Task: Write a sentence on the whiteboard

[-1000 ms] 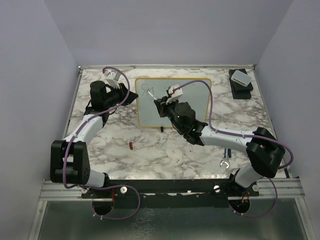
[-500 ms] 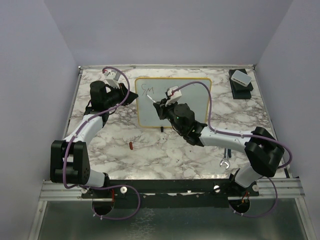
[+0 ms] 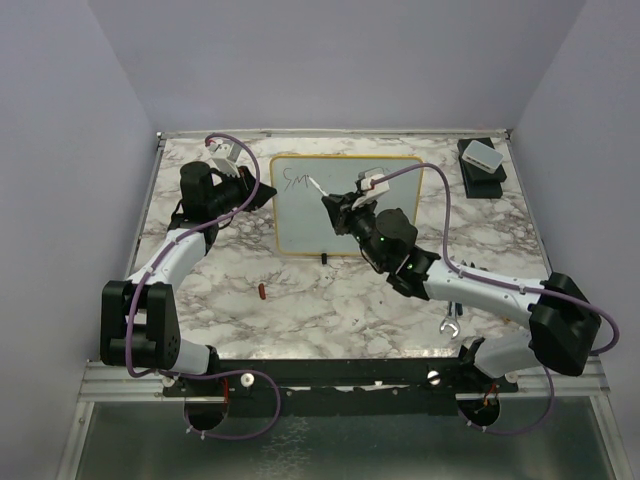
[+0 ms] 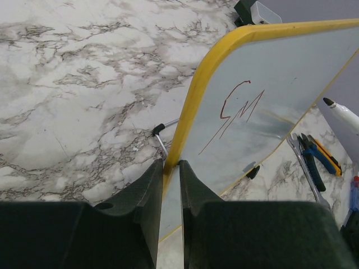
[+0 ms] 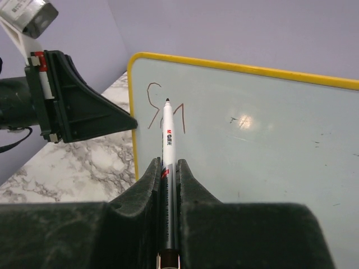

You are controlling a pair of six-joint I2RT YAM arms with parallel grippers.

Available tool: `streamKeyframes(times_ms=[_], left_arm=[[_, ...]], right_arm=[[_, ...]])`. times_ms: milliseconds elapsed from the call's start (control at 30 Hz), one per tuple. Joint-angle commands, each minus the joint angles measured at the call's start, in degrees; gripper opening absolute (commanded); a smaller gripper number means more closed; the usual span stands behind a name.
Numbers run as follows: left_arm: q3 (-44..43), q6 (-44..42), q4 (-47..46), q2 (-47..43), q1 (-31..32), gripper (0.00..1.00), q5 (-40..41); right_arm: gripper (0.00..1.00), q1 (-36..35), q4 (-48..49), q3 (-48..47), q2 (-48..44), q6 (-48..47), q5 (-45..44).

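The whiteboard (image 3: 300,228) stands tilted at the back middle of the table, its rim yellow. Of the sentence (image 3: 293,180), only "Sm" shows, in thin dark strokes near the board's top left corner (image 4: 238,109). My left gripper (image 4: 171,163) is shut on the whiteboard's left rim (image 4: 190,106). My right gripper (image 5: 168,162) is shut on a white marker (image 5: 168,134), uncapped, with its tip over the "m" (image 5: 182,119). From above, the marker (image 3: 316,187) points up and left just right of the letters. I cannot tell whether the tip touches the board.
A small white box on a black base (image 3: 482,160) sits at the back right. On the marble lies a small red object (image 3: 262,292), and a wrench (image 3: 450,325) lies near the right arm. Blue-handled pliers (image 4: 311,162) lie beyond the board's lower edge.
My right arm has swung its elbow out to the right, and the marker has shifted slightly right and toward the board's top. The left gripper and the letters are unchanged.
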State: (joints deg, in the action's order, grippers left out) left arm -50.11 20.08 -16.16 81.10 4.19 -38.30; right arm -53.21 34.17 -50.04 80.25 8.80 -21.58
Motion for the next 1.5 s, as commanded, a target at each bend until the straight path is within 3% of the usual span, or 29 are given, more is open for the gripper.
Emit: streamKeyframes(times_ms=[0,733,1467], left_arm=[[0.7,-0.4,0.1,-1.5,0.0,0.18,-0.7],[0.6,-0.6,0.1,-1.5,0.0,0.18,-1.0],[0.6,-0.6,0.2,-1.6,-0.1,0.18,-0.9]], right_arm=[[0.01,-0.1,-1.9,-0.1,0.3,-2.4,-5.2],[0.01,2.1,-1.4,-1.5,4.9,-2.8,-5.3],[0.01,2.1,-2.6,4.2,2.4,0.8,-3.8]])
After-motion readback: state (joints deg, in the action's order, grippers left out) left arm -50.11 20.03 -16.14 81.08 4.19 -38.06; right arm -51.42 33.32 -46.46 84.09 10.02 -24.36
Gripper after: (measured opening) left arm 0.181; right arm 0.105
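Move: The blank spot for my next stroke, just past the M on the whiteboard, lies about 9 cm ahead of my right hand, some 2 cm left and 3 cm lower. The M sits level with that spot, 3 cm to the left of it; the S stands 6 cm left of the spot and a centimetre higher. For my left hand at the board's left edge, the spot is some 9 cm to the right, 1 cm farther out and 2 cm higher. With the marker still pinched and its tip clear of the board, I take my right hand down and forward, easing slightly right and turning a few degrees clockwise, until the tip meets the whiteboard beside the M. After a brief pause I draw about 3 cm down its face, coming back a little with the slope. My left hand keeps hold of the board's edge. ##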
